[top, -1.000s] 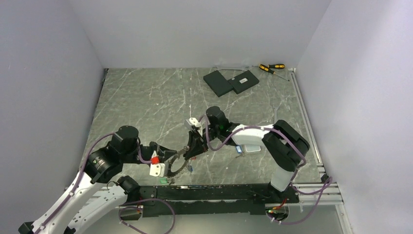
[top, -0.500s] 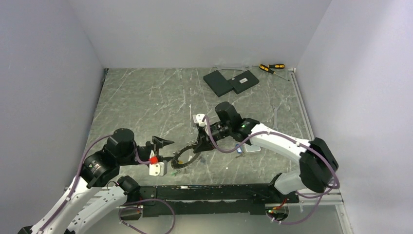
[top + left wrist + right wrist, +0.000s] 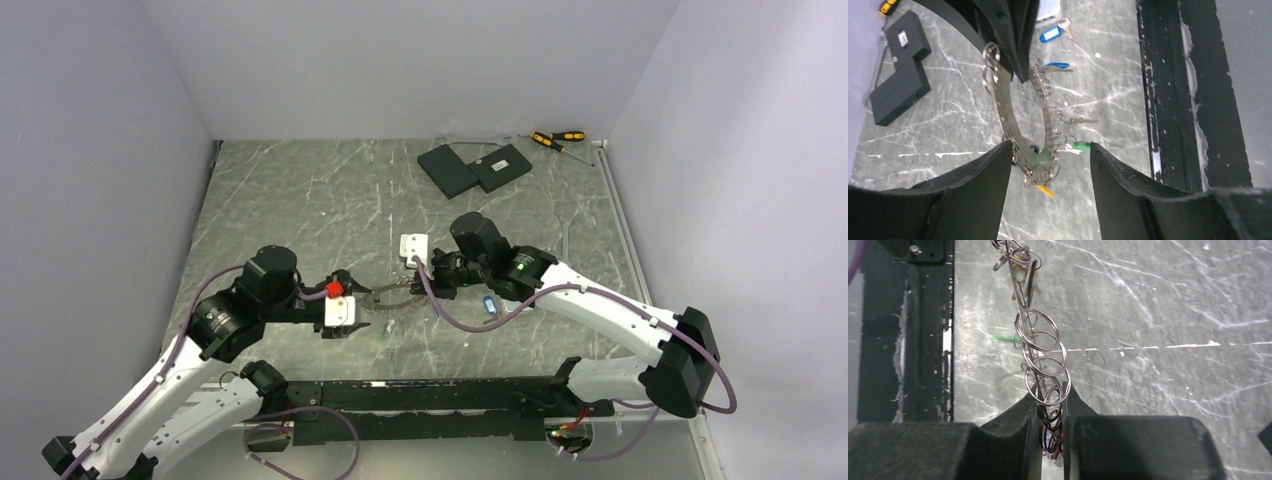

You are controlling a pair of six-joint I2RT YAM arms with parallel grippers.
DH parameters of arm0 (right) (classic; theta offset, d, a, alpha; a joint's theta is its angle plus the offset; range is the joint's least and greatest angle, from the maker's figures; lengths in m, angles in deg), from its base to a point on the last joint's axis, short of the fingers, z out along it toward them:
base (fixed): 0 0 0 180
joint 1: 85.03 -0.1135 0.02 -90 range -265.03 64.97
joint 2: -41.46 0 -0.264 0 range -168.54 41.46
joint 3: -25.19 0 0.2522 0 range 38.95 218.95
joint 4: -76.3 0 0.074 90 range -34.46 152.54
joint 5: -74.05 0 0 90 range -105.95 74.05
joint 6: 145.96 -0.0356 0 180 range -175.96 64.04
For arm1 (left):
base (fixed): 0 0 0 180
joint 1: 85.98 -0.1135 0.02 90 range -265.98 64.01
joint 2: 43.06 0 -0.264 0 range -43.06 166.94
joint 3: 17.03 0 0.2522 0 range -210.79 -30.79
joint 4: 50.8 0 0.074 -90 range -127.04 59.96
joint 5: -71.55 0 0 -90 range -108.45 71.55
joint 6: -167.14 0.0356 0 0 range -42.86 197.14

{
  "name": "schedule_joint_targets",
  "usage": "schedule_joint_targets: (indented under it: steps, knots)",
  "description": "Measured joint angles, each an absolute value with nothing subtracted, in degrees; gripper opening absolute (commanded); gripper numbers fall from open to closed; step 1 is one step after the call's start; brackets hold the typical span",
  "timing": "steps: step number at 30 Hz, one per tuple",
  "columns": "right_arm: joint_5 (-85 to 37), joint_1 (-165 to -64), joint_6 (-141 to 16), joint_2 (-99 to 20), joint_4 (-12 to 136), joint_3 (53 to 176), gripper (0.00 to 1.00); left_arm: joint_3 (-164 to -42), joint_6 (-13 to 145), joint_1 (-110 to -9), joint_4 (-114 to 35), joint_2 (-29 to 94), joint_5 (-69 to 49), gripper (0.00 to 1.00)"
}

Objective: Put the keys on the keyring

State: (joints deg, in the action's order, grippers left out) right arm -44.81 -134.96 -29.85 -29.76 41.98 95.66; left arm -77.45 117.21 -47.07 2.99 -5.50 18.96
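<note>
The keyring (image 3: 392, 294) is a metal band strung with small rings, held above the table between both arms. My right gripper (image 3: 1052, 395) is shut on its far end, with rings (image 3: 1043, 350) fanning out from the pinch. My left gripper (image 3: 1050, 165) is open, its fingers (image 3: 983, 190) standing either side of the keyring's (image 3: 1018, 125) lower end, the left one close against the band. A yellow tag (image 3: 1044, 190) and a blue key (image 3: 1057, 65) hang from it. A green-tagged key (image 3: 1080, 146) sits by the right finger; I cannot tell if it is attached. Another blue key (image 3: 1050, 35) lies on the table.
Two black boxes (image 3: 475, 167) and yellow-and-black screwdrivers (image 3: 557, 140) lie at the back right. A black rail (image 3: 430, 395) runs along the near edge, on the near side of the left gripper (image 3: 350, 305). A metal rail (image 3: 625, 240) borders the right side.
My left gripper has opened and let go of the keyring, pulled back, then moved right so it straddles the ring's end. The right gripper carried the keyring up and to the right.
</note>
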Motion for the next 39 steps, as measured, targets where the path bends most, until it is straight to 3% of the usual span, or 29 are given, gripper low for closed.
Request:
schedule_joint_targets:
  steps: [11,15,18,19,20,21,22,25,28,32,39]
  knots:
    - [-37.14,-137.98,-28.63,-29.67,41.68,96.23,0.0,-75.06,108.52,-46.87,-12.53,0.77,18.15,0.51]
    - [-36.97,-138.64,-28.47,-28.8,41.33,96.23,0.0,-73.69,106.55,-46.87,-16.99,4.45,17.56,0.41]
    - [-36.99,-139.12,-28.45,-27.14,41.28,96.23,0.0,-73.18,105.43,-46.87,-19.66,6.11,16.86,0.2]
    - [-36.9,-139.2,-28.43,-26.65,41.28,96.23,0.0,-73.12,104.89,-46.87,-20.35,6.48,16.79,0.06]
    - [-36.73,-139.2,-28.39,-26.24,41.31,96.23,0.0,-73.03,104.49,-46.83,-21.05,6.72,16.73,0.0]
    - [-36.4,-139.16,-28.26,-25.87,41.33,96.23,0.0,-72.9,104.28,-46.72,-21.64,6.87,16.92,0.0]
    - [-36.14,-139.07,-28.26,-25.54,41.33,96.23,0.06,-72.79,104.43,-46.59,-22.34,7.02,17.23,0.0]
    - [-35.57,-139.07,-28.1,-24.82,41.28,96.16,0.44,-72.53,104.49,-46.52,-23.57,7.0,18.0,0.0]
    - [-36.09,-139.23,-28.87,-23.16,43.32,95.11,0.64,-71.04,104.52,-46.52,-24.86,6.0,19.24,0.0]
    - [-37.03,-139.51,-30.29,-17.43,48.43,91.31,0.76,-66.91,104.47,-46.54,-26.54,2.24,20.16,0.0]
    - [-37.32,-139.44,-32.63,-5.98,58.05,83.07,0.76,-63.65,103.34,-46.59,-32.77,-3.31,23.66,0.0]
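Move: The keyring is held at its right end by the right gripper. Its middle lies about 3 cm ahead, 6 cm to the right and 2 cm below the open left gripper. From the left gripper the green key hangs some 4 cm back, 4 cm right and 8 cm lower, and the blue key 2 cm back, 15 cm right and 8 cm lower. From the right gripper the keyring's middle is about 2 cm back, 5 cm left and 2 cm below. Bring the left gripper some 5 cm forward and 5 cm right onto the keyring, close its fingers on the band while the right gripper keeps its hold, then draw back about 3 cm. Once the left has its grip, open the right gripper, let go and lift it away about 9 cm, also slightly back and right, tipping its fingers up towards level. ##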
